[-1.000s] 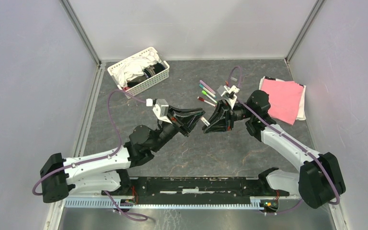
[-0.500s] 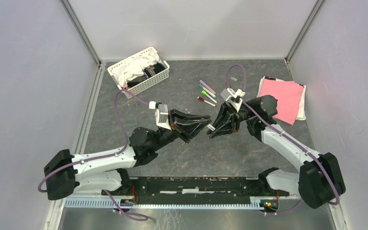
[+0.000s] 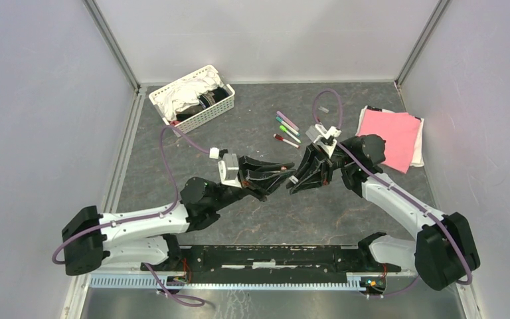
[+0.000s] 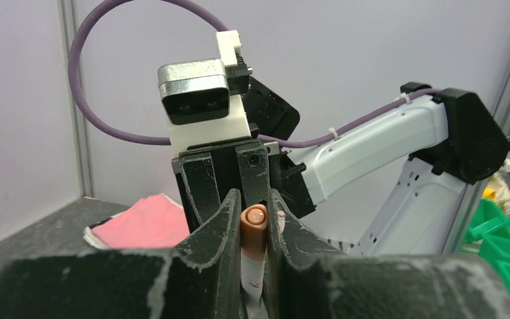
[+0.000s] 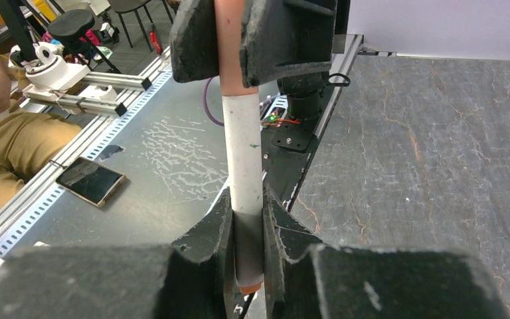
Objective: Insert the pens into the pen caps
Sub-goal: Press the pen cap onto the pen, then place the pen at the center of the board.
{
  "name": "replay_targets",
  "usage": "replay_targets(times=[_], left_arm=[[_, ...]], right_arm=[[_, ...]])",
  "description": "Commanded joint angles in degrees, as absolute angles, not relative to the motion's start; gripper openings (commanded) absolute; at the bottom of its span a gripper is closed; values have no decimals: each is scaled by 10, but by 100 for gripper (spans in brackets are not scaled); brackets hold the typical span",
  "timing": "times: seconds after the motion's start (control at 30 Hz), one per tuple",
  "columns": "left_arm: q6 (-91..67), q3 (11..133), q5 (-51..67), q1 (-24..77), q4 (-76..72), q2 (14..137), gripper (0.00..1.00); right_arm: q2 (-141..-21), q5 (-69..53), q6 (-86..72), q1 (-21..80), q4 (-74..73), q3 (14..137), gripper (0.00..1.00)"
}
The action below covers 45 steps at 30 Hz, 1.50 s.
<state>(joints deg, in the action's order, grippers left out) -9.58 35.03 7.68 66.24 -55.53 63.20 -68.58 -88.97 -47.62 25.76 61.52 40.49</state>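
Note:
A pen [image 5: 242, 149] with a white barrel spans the gap between my two grippers above the table's middle. My left gripper [image 4: 254, 199] is shut on its orange pen cap [image 4: 255, 222], which sits on the barrel with no gap showing. My right gripper [image 5: 246, 206] is shut on the barrel's other end, where an orange tip [image 5: 249, 287] pokes out. From above, the left gripper [image 3: 284, 173] and right gripper [image 3: 296, 181] meet tip to tip. Several other pens [image 3: 287, 129] with coloured ends lie side by side on the table behind them.
A white basket [image 3: 220, 106] of cloths stands at the back left. A pink cloth [image 3: 390, 136] lies at the back right and also shows as the pink cloth [image 4: 143, 222] in the left wrist view. Walls close in the table on three sides.
Both grippers have shifted a little toward the near edge and tilted, with their tips staying together. Neither grip has changed.

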Motion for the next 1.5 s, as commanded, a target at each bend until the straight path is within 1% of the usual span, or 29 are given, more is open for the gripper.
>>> replay_targets(times=[0.0, 0.07, 0.13, 0.23, 0.27, 0.37, 0.43, 0.47, 0.63, 0.73, 0.87, 0.97, 1.07, 1.2, 1.33, 1.47], left_arm=[[-212, 266, 216, 694, -325, 744, 2], [-240, 245, 190, 694, -320, 721, 2], [-257, 227, 143, 692, -297, 677, 2], [-272, 233, 57, 686, -244, 603, 3], [-272, 237, 42, 685, -235, 587, 5], [-278, 266, 2, 682, -212, 561, 18], [-283, 285, -26, 680, -210, 559, 31], [-283, 292, -30, 679, -217, 559, 35], [-280, 306, -75, 678, -246, 525, 72], [-253, 308, -77, 678, -220, 492, 81], [-222, 287, -63, 678, -186, 449, 83], [-223, 247, -93, 678, -185, 419, 87], [-235, 204, -146, 678, -213, 403, 90], [-259, 162, -223, 678, -257, 404, 91], [-282, 140, -295, 678, -275, 415, 91], [-284, 140, -314, 678, -264, 421, 91]], right_arm=[[-663, -639, -438, 253, 575, 462, 0], [-660, -638, -406, 245, 530, 464, 0], [-658, -635, -336, 245, 436, 474, 0], [-655, -619, -215, 244, 299, 483, 0], [-653, -618, -199, 245, 281, 481, 0], [-644, -623, -181, 245, 273, 466, 0], [-641, -627, -172, 245, 268, 457, 0], [-641, -628, -170, 244, 269, 450, 0], [-637, -629, -134, 245, 249, 424, 0], [-633, -624, -114, 245, 234, 417, 0], [-636, -604, -91, 233, 222, 411, 0], [-637, -558, -33, 214, 189, 402, 0], [-638, -468, 50, 203, 139, 389, 0], [-658, -331, 140, 200, 100, 379, 7], [-733, -265, 190, 200, 80, 396, 7], [-855, -229, 237, 214, 22, 477, 9]])
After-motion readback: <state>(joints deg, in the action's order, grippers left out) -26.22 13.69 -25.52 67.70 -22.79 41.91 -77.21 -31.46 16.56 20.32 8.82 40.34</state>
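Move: Between the hands stands the orange-capped pen: the left fingers hold its cap, the right fingers its white barrel about 6 cm lower. The right hand's goal is the near side of the pen row; the red pen there lies roughly 29 cm ahead, 3 cm right and 30 cm below it. The green pen is about 3 cm beyond the red one and 1 cm right, the teal pen some 5 cm beyond and level sideways. Sinking some 3 to 4 cm and easing forward together, both hands keep hold of the capped pen; then the left opens wide, lets go of the cap and backs off left and down, about 20 cm lower overall, tipping down and turning counter-clockwise. The right keeps its grip and carries the pen about 20 cm forward, then steeply down towards the pen row, turning some 55 degrees clockwise. ##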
